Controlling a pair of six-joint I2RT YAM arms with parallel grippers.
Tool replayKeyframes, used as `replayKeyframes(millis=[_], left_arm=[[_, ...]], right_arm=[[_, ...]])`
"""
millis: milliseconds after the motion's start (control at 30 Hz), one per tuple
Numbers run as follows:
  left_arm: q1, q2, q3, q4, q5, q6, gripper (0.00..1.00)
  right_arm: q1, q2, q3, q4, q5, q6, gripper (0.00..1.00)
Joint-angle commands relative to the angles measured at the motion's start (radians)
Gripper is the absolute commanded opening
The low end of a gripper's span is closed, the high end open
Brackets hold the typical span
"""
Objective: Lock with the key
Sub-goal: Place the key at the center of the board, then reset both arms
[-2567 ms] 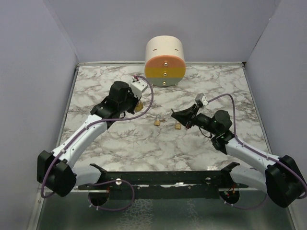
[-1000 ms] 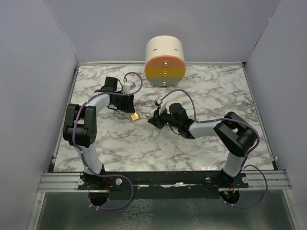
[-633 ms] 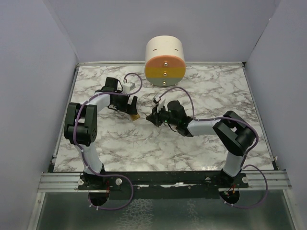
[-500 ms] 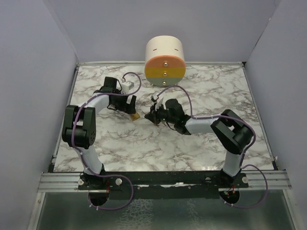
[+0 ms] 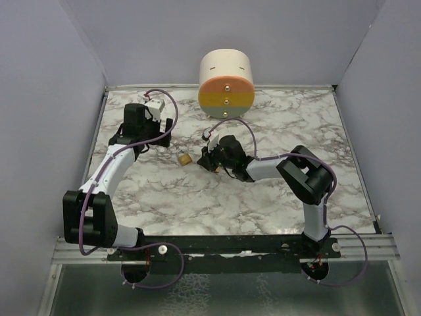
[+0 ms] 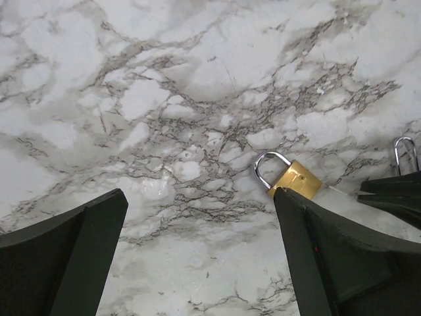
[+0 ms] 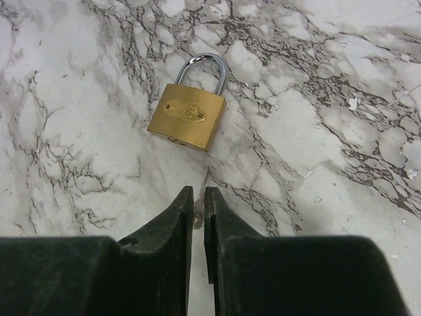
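A brass padlock (image 5: 185,158) with a silver shackle lies flat on the marble table (image 5: 276,125), free of both grippers. My left gripper (image 5: 156,130) hovers up and left of it, wide open and empty; the padlock (image 6: 294,179) shows beside its right finger (image 6: 342,257). My right gripper (image 5: 206,158) points at the base of the padlock (image 7: 187,116) from the right, its jaws only a narrow slit apart. A thin silver key (image 7: 207,178) pokes out of that slit toward the padlock, its tip short of the body. Whether the jaws pinch it is unclear.
A cream cylinder with an orange, yellow and green face (image 5: 226,82) stands at the back centre. A second silver shackle (image 6: 404,153) peeks out just above my right gripper's tip (image 6: 395,197) in the left wrist view. Grey walls enclose the table on three sides.
My left gripper opened, let go of the padlock and pulled back up and left. The padlock now rests on the table. The right gripper slid left toward it and its jaws parted slightly.
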Motion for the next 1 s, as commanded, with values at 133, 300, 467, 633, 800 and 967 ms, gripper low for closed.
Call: replayKeyframes(millis=[133, 300, 467, 633, 800, 967], left_arm=[[0.005, -0.117, -0.018, 0.062, -0.01, -0.052, 0.99], [0.005, -0.14, -0.03, 0.081, 0.013, -0.067, 0.99], [0.005, -0.171, -0.036, 0.103, 0.046, -0.077, 0.99], [0.005, -0.197, -0.061, 0.138, 0.051, -0.09, 0.99], [0.005, -0.216, -0.112, 0.203, 0.053, -0.115, 0.99], [0.005, -0.242, -0.163, 0.269, 0.033, -0.132, 0.99]], right_arm=[[0.005, 0.064, 0.076, -0.045, 0.009, -0.001, 0.13], [0.005, 0.03, 0.068, -0.037, 0.002, 0.007, 0.13], [0.004, -0.07, 0.056, -0.062, 0.046, -0.024, 0.13], [-0.016, -0.195, 0.007, -0.074, 0.116, -0.04, 0.14], [-0.187, -0.333, -0.144, 0.005, 0.022, 0.074, 0.15], [-0.41, -0.468, -0.308, 0.08, -0.047, 0.173, 0.19]])
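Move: The key is right at the right fingertips, perhaps 1 cm to their left and 1 cm lower. From that hand, the left padlock lies about 5 cm left and 1 cm ahead, and the middle padlock some 5 cm right and 1 cm back, both about 1 cm lower. For the open left hand, the key is roughly 12 cm right, 4 cm back and 12 cm below. Leaving the key, the right hand rises about 10 cm, then sweeps right and forward; the left rises 5. ##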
